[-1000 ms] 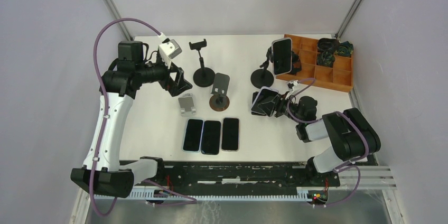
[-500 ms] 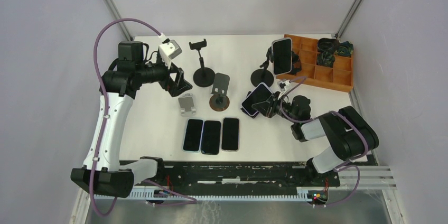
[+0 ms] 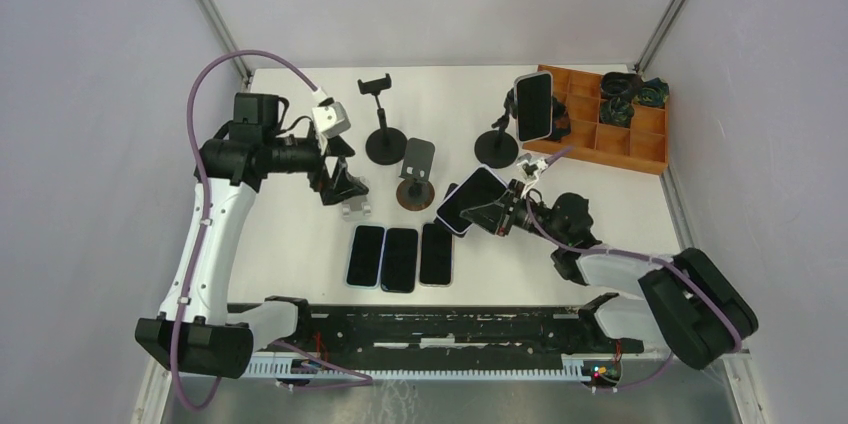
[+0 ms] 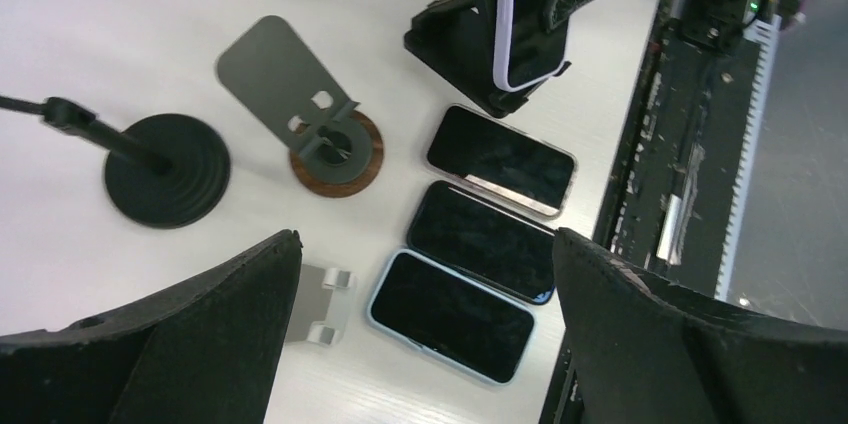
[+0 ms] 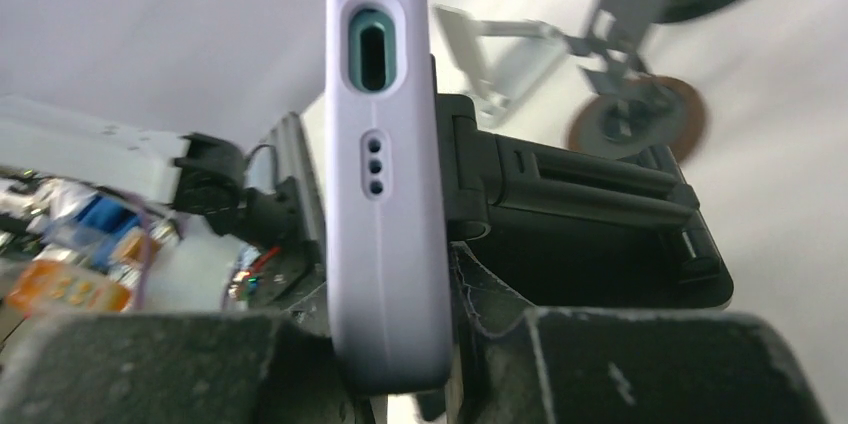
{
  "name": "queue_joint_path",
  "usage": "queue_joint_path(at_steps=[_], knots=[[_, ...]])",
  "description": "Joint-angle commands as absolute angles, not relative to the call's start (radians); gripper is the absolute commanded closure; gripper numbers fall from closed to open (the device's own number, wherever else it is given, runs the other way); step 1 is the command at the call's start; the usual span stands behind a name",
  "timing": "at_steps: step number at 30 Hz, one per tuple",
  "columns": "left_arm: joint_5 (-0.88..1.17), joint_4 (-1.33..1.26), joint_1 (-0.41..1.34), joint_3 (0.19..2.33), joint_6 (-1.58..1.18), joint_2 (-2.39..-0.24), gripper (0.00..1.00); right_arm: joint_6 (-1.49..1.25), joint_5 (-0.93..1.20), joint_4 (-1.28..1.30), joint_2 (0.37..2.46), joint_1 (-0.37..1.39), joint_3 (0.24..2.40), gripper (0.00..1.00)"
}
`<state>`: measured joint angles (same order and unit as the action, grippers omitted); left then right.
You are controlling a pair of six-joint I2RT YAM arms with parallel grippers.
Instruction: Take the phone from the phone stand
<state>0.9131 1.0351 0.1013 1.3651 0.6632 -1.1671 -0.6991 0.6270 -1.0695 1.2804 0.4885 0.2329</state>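
Note:
A lavender-cased phone (image 3: 470, 198) is tilted above the table, over the right end of the row of flat phones. My right gripper (image 3: 503, 215) is shut on its lower end. In the right wrist view the phone's edge (image 5: 385, 144) stands between my fingers, with its black folding stand (image 5: 590, 214) right behind it. The left wrist view shows the same phone (image 4: 528, 14) and stand (image 4: 455, 39) together. A second phone (image 3: 533, 107) sits on a black pole stand (image 3: 496, 148) at the back. My left gripper (image 3: 342, 182) is open and empty.
Three phones (image 3: 400, 259) lie flat side by side near the front; they also show in the left wrist view (image 4: 480, 239). Empty stands: a black clamp stand (image 3: 383, 144), a grey plate stand on a wooden base (image 3: 417, 184), a small silver stand (image 3: 356, 207). A wooden compartment tray (image 3: 640, 156) sits back right.
My right arm has reached left, carrying the lavender phone from the right middle towards the row of flat phones. My left gripper has shifted right and nearer, over the silver stand.

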Motion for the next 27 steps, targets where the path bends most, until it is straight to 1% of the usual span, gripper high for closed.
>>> queue_joint_path(at_steps=[1, 5, 9, 14, 27], knots=[[1.083, 1.144, 0.104, 1.324, 0.916, -1.134, 0.00, -0.800, 0.694, -1.190, 1.146, 0.540, 0.243, 1.00], [1.114, 1.231, 0.113, 1.320, 1.067, -1.151, 0.00, -0.895, 0.725, -1.263, 1.086, 0.585, 0.232, 1.00], [1.154, 1.307, 0.123, 1.320, 1.205, -1.156, 0.00, -0.982, 0.738, -1.365, 1.097, 0.645, 0.257, 1.00], [1.169, 1.308, 0.147, 1.329, 1.279, -1.138, 0.00, -1.034, 0.740, -1.450, 1.182, 0.734, 0.356, 1.00], [1.194, 1.308, 0.194, 1.288, 1.265, -1.088, 0.00, -1.154, 0.743, -1.635, 1.480, 0.881, 0.656, 1.00]])
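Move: My right hand already holds the phone on its black stand in the air. The open left gripper it is carried to is some 28 cm left, level in reach, 13 cm higher. From my left hand the black stand is about 22 cm right, 1 ahead, 15 below; the silver stand stands 10 cm ahead, 2 left, 27 below. The rightmost laid-down phone lies 10 cm left of my right hand, level, 15 below. I keep my right-hand grip on the phone and lift it about 14 cm, first drawing it back some 10 cm, then swinging left some 10 towards my left hand, fingers tipping up as the wrist turns counter-clockwise. To meet it my left hand, wide open, comes back and a little right, turning some 25 degrees clockwise until the black stand's base is in front of its fingers, not yet gripped. ##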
